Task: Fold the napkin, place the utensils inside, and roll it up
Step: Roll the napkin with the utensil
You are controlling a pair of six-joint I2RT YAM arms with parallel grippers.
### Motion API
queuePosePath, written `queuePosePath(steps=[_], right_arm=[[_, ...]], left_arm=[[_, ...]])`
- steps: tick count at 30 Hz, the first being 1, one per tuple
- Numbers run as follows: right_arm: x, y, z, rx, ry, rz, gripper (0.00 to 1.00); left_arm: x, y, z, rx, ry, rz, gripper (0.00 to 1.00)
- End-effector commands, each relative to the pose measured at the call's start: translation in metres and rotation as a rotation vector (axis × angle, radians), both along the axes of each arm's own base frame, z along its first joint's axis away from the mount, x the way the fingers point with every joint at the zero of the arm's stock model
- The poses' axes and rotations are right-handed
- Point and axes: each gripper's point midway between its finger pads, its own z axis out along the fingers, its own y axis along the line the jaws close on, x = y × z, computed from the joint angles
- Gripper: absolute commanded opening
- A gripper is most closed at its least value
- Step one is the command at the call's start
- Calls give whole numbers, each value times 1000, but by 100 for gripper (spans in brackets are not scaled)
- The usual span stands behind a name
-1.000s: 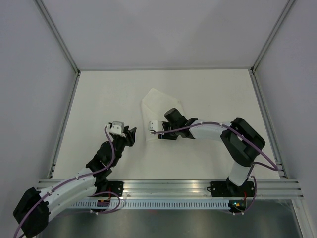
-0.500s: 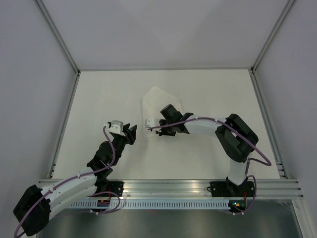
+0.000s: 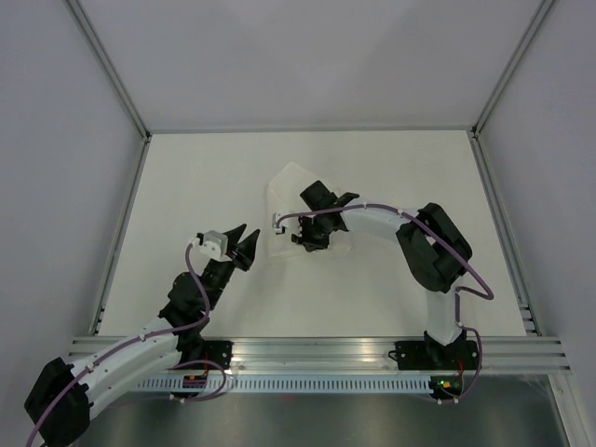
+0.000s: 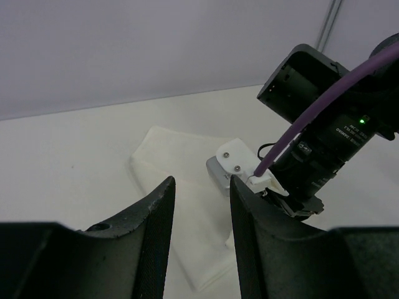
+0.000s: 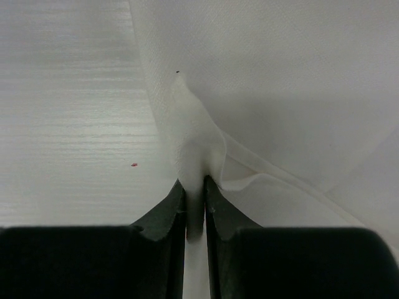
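Observation:
The white napkin (image 3: 289, 186) lies near the middle of the table, partly folded over. My right gripper (image 3: 304, 238) is over its near part, shut on a raised fold of the cloth (image 5: 194, 143). In the right wrist view the fingers (image 5: 194, 185) pinch that fold, with bare table to the left and napkin (image 5: 268, 81) to the right. My left gripper (image 3: 244, 244) stands open just left of the napkin with nothing in it. In the left wrist view its fingers (image 4: 201, 187) frame the napkin (image 4: 177, 152) and the right arm's wrist (image 4: 312, 143). The utensils are out of view.
The white table (image 3: 186, 177) is bounded by metal rails (image 3: 121, 233) at the left and right and by grey walls at the back. Both arm bases sit on the rail at the near edge (image 3: 317, 354).
My right gripper has closed on the napkin. The left gripper has turned a little toward the napkin.

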Motion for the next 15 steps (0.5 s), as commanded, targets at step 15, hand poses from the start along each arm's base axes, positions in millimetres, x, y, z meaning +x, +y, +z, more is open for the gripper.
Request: queuePosePath(steps=[15], right_arm=[[-45, -36, -37, -104, 467, 14, 0]], left_arm=[[-9, -93, -15, 464, -136, -330, 48]])
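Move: From the left hand, the napkin's fold, pinched in the right fingers, lies about 5 cm ahead, some 12 cm to the right and roughly 20 cm below; for the right hand it is right between the finger pads. The napkin's near left corner is about 1 cm ahead and 2 cm right of the left hand, also some 21 cm below. The far corner lies roughly 21 cm ahead and 4 cm left of the right hand, at table height. Swing the left gripper about 7 cm to the right towards the right hand and the napkin's fold, rising a touch first and then sinking to end some 3 cm lower, still well above the cloth. Roll its left side up some 20 degrees and turn it clockwise, fingers half open. Keep the right pinch on the fold in place while tilting that hand's body forward over its fingertips. ##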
